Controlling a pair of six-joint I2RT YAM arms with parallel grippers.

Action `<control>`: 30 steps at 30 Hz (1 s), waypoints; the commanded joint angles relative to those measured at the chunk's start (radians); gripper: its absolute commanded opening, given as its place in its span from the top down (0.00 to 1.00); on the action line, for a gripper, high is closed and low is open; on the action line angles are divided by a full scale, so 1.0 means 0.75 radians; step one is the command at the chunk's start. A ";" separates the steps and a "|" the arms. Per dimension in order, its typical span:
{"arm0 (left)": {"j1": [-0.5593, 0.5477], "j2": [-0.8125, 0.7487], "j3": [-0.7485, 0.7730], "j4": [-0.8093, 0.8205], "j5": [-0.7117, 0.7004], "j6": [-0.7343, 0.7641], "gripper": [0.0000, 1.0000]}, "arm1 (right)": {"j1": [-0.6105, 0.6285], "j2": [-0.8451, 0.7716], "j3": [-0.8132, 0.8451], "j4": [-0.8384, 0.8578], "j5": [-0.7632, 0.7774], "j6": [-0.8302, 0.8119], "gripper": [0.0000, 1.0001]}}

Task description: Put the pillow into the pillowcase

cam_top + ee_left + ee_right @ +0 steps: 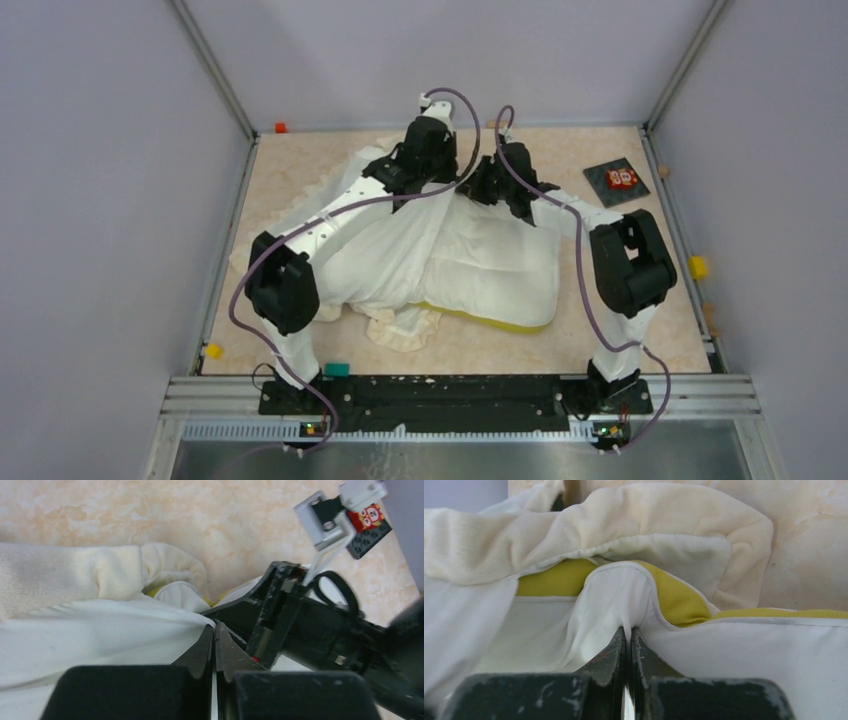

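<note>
The pillow (500,262) lies mid-table, quilted white with a yellow band (679,600) along its edge. The cream pillowcase (385,250) is pulled over the pillow's left part, and its frilly border (402,326) trails out at the front. At the far edge of the bedding both grippers meet. My left gripper (215,629) is shut, with thin white pillowcase fabric (100,630) draped over its left finger and caught at the tips. My right gripper (628,631) is shut on a raised fold of the pillow's white face, just below the yellow band. The fuzzy cream pillowcase mouth (624,515) arches over that corner.
A black tile with a red piece (617,180) lies at the far right of the table. Small coloured pieces sit at the edges: orange (281,127), yellow (697,267), yellow (213,350). Grey walls close three sides. The right arm's black body (320,630) crowds the left wrist view.
</note>
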 commanded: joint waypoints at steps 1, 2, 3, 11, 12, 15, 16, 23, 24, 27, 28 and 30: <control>0.040 0.031 -0.108 0.148 0.141 -0.103 1.00 | 0.017 -0.035 0.028 0.075 -0.038 0.042 0.94; 0.056 0.049 -0.114 0.160 0.155 -0.109 1.00 | 0.016 -0.061 0.027 0.051 -0.031 0.028 0.82; 0.069 0.075 -0.111 0.164 0.165 -0.111 1.00 | 0.014 -0.090 0.020 0.026 -0.021 0.013 0.69; 0.112 0.248 -0.020 0.192 0.257 -0.064 0.89 | -0.018 -0.426 -0.005 -0.466 0.223 -0.149 0.37; 0.113 0.258 -0.002 0.189 0.269 -0.057 0.84 | -0.024 -0.472 -0.021 -0.521 0.269 -0.165 0.37; 0.113 0.261 0.036 0.159 0.295 -0.028 0.65 | -0.041 -0.614 -0.096 -0.689 0.423 -0.199 0.36; 0.113 0.252 0.044 0.146 0.300 -0.018 0.54 | -0.051 -0.660 -0.133 -0.731 0.460 -0.201 0.36; 0.108 0.056 -0.013 0.012 0.297 0.072 0.12 | -0.129 -0.922 -0.450 -0.916 0.538 -0.153 0.33; 0.103 0.015 -0.035 -0.020 0.270 0.088 0.07 | -0.133 -0.964 -0.499 -0.915 0.535 -0.138 0.32; 0.085 -0.134 -0.174 -0.093 0.156 0.115 0.01 | -0.136 -1.041 -0.633 -0.884 0.493 -0.107 0.31; 0.080 -0.185 -0.235 -0.103 0.125 0.118 0.01 | -0.136 -1.063 -0.669 -0.878 0.488 -0.100 0.30; 0.067 -0.290 -0.369 -0.130 0.056 0.127 0.01 | -0.138 -1.096 -0.728 -0.870 0.495 -0.097 0.28</control>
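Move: The pillow's right end, which the right hand heads for, lies about 20 cm back and 23 cm to the right of that hand, some 8 cm below it; a wooden block lies on the table roughly 22 cm ahead and 11 cm to its right. The left hand keeps the pillowcase's hem raised, and the pillow's far corner, still pinched by the right fingers, is about 10 cm below it, 2 cm ahead and 2 cm to the right. The pillowcase's raised hem is lowered about 12 cm by the left hand, slightly forward onto the pillow's far corner, then let go as those fingers open wide and lift some 8 cm, easing back. The corner is released by the right hand, which swings back and right in an arch, up then down, to hover open over the pillow's right end, rolling and turning clockwise. ##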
